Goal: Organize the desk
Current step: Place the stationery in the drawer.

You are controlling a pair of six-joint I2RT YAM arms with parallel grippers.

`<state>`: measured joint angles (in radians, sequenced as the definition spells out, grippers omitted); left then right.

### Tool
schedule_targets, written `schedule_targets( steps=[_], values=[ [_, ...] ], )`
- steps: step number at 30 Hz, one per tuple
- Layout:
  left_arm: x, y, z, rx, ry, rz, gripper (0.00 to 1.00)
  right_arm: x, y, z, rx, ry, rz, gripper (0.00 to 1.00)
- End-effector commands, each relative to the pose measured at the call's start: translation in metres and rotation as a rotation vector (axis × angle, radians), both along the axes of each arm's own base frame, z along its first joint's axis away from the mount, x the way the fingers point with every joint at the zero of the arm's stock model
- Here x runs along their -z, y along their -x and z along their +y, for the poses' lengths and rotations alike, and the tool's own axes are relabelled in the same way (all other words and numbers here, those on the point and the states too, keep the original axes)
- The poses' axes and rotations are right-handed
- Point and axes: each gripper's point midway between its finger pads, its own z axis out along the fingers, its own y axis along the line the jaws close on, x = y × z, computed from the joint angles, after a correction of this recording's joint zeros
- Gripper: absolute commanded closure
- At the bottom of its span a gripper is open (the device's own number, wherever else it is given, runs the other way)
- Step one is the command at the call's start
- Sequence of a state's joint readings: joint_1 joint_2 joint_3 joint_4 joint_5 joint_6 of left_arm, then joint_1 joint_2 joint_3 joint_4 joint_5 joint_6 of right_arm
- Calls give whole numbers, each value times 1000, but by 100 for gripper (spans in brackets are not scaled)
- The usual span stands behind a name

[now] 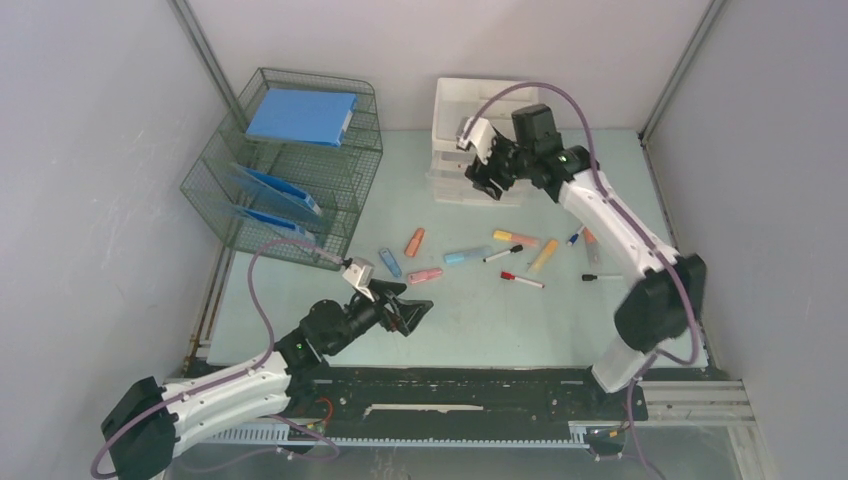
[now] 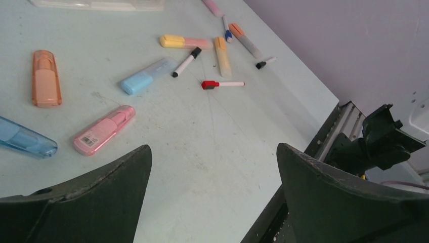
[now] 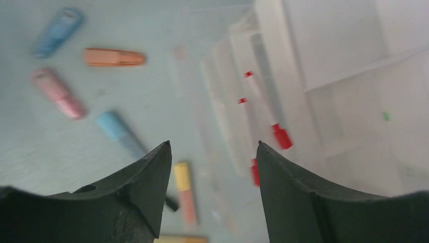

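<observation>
The desk (image 1: 480, 320) is a pale mint-green top strewn with pens and highlighters. In the top view I see an orange highlighter (image 1: 414, 242), a pink one (image 1: 425, 275), a light blue one (image 1: 467, 256) and a red-capped marker (image 1: 522, 281). My left gripper (image 1: 415, 318) hovers open over bare desk (image 2: 212, 126) near the front, just in front of the pink highlighter (image 2: 103, 129). My right gripper (image 1: 487, 183) hangs open above the white organizer tray (image 1: 455, 105) at the back. A red-capped marker (image 3: 264, 109) lies in that tray (image 3: 334, 45) beyond the empty right gripper (image 3: 213, 147); this view is blurred.
A wire mesh rack (image 1: 290, 170) with blue folders (image 1: 300, 115) stands at the back left. More markers (image 1: 590, 245) lie on the right, near the right arm. The black front rail (image 1: 450, 390) runs along the near edge. Grey walls close in both sides.
</observation>
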<state>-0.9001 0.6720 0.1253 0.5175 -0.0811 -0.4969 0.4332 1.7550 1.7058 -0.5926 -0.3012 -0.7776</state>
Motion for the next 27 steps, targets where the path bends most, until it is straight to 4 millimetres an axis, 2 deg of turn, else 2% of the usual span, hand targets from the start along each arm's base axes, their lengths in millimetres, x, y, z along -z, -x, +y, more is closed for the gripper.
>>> schedule_targets(
  steps=[1,6,10,17,20,21,22,27],
  values=[
    [-15,4,-11,59,35,-20,0,-41,81,10,-123,-214,84,31],
    [-16,7,-21,107,29,-9,0,-36,147,4,-216,-302,175,30],
    [-18,6,-28,130,28,-3,0,-34,181,-10,-254,-348,223,29],
    [-23,5,-39,159,37,6,0,-13,222,-28,-344,-393,370,23],
    [-24,4,-40,160,39,9,0,-5,234,-30,-372,-421,462,8],
    [-24,4,-40,160,38,9,0,-2,236,-31,-374,-429,489,2],
    [-24,4,-41,159,38,9,0,0,237,-32,-372,-435,511,1],
    [-24,1,-41,149,38,9,0,15,232,-40,-341,-420,532,0]
  ],
)
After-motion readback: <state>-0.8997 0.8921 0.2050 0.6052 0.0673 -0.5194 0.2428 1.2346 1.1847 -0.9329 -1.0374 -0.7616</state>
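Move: The red-capped marker on the table, apparently next in line, lies about 16 cm back from the right hand, 6 cm to its right and 22 cm down. The black marker is roughly 9 cm back, 3 cm right of that hand, and the yellow-pink highlighter 5 cm back, 6 cm right. The open drawer's markers are some 6 cm ahead and 8 cm below. From the left hand, the red-capped marker is about 11 cm ahead, 25 cm right, 14 cm down. Two red-capped markers stay behind in the drawer as the empty right hand pulls quickly back from it, about 22 cm, first rising some 3 cm and then sinking again, out over the loose markers. It drifts slightly right, its wrist swings some 40 degrees until the fingers point mostly left, and late on they spread fully open. The idle left hand slides about 3 cm right, dipping 2 cm on the way, and turns slightly clockwise. ##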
